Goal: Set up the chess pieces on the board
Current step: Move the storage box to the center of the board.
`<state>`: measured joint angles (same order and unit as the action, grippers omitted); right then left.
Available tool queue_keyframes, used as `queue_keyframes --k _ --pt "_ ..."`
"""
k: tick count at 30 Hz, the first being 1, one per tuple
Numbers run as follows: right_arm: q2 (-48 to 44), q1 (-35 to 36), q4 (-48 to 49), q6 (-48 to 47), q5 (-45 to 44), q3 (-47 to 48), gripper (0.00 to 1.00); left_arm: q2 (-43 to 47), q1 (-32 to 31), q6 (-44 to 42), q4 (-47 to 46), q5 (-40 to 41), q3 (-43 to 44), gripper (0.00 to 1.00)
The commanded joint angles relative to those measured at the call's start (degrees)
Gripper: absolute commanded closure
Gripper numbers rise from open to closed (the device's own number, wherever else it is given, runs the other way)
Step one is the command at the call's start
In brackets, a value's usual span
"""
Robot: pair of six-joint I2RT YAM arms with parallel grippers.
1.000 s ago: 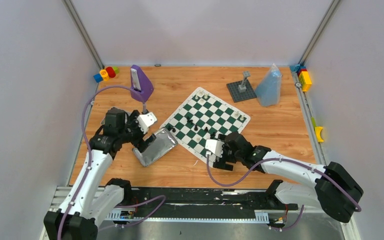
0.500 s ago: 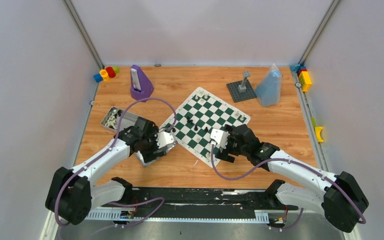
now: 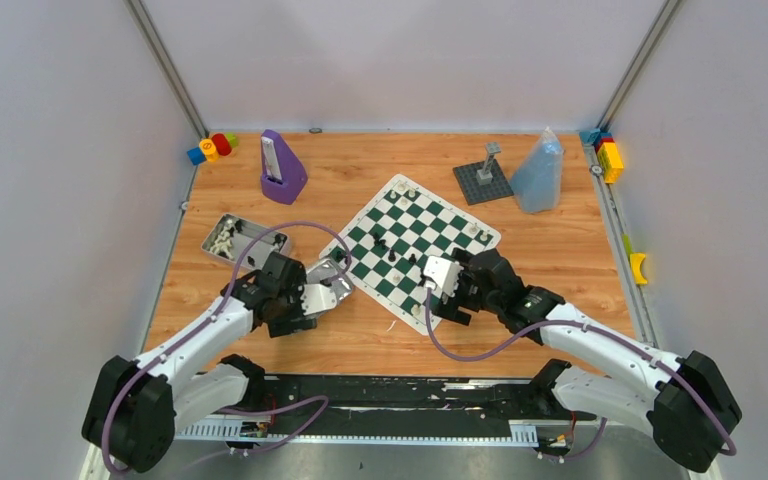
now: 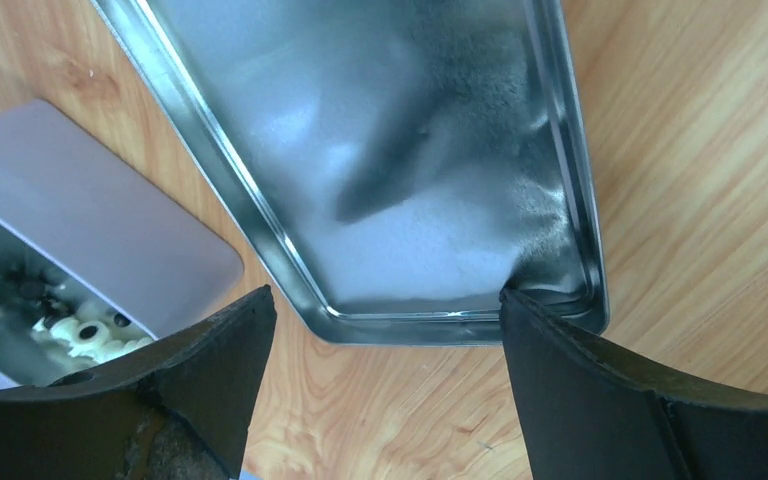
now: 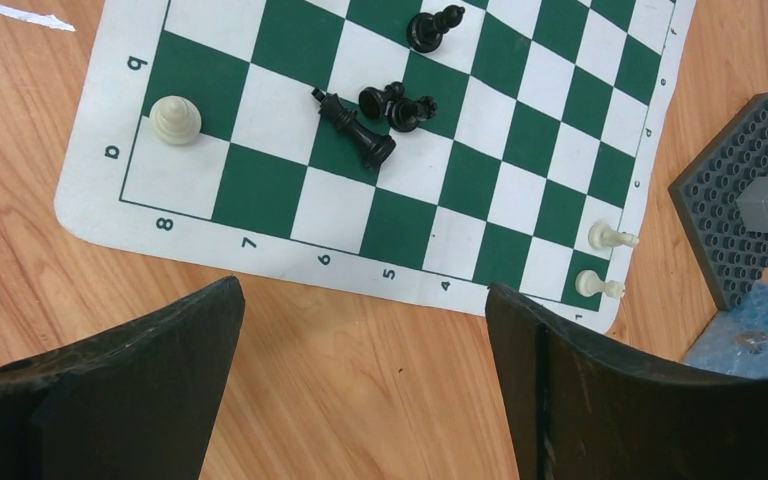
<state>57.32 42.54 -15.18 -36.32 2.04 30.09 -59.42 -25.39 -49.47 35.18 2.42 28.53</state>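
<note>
The green and white board (image 3: pixel 440 215) lies mid-table. One black chess piece lies toppled on it. One white piece (image 5: pixel 175 120) stands in the corner by the 8, and two white pawns (image 5: pixel 608 238) stand near the opposite corner. More pieces (image 4: pixel 85 335) sit in a small tin box (image 3: pixel 222 240). My left gripper (image 4: pixel 385 330) is open over bare wood at the near rim of the shiny tin lid (image 4: pixel 390 150), holding nothing. My right gripper (image 5: pixel 365 320) is open above wood, just off the board's numbered edge. From above, the left gripper (image 3: pixel 326 292) and right gripper (image 3: pixel 438 305) flank the board's near corner.
A grey baseplate with a post (image 3: pixel 482 180) and a blue bag (image 3: pixel 538 175) stand behind the board on the right. A purple wedge-shaped object (image 3: pixel 282 168) is at the back left. Coloured blocks (image 3: pixel 212 147) lie in the back corners.
My left arm came down to the lid's near end. Its jaws narrowed slightly. The right gripper edged towards the board.
</note>
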Motion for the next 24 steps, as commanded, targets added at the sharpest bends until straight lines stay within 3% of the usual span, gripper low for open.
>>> queue_keyframes --k 1,16,24 --pt "-0.69 -0.68 0.32 -0.29 -0.02 0.81 0.07 4.47 -0.10 -6.10 5.12 3.14 -3.38 0.09" --pt "1.65 -2.11 0.11 -0.56 1.78 3.58 0.07 18.40 1.01 -14.67 14.10 17.00 -9.64 0.10" --pt "3.61 -2.12 -0.98 0.74 3.91 6.12 0.07 25.55 8.43 -23.93 15.31 20.75 -12.39 0.11"
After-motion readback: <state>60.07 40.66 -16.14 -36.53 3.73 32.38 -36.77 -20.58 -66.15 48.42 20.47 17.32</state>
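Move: The metal tray is already caught at its near short end by the left gripper: its middle lies about 5 cm ahead and 6 cm right of that hand, 1 cm below. The storage box stands some 16 cm ahead and 7 cm left, about level in height; the chessboard's centre is roughly 13 cm ahead and 27 cm right. From the right hand, the tray's middle is about 29 cm left, 6 cm ahead and 7 cm lower. Draw the left gripper about 10 cm to the left and some 5 cm back, low over the table and away from the chessboard, keeping the right finger hooked inside the tray's near corner so it drags the tray along. Roll the hand roughly 25 degrees, left side rising, and leave the fingers wide open. ##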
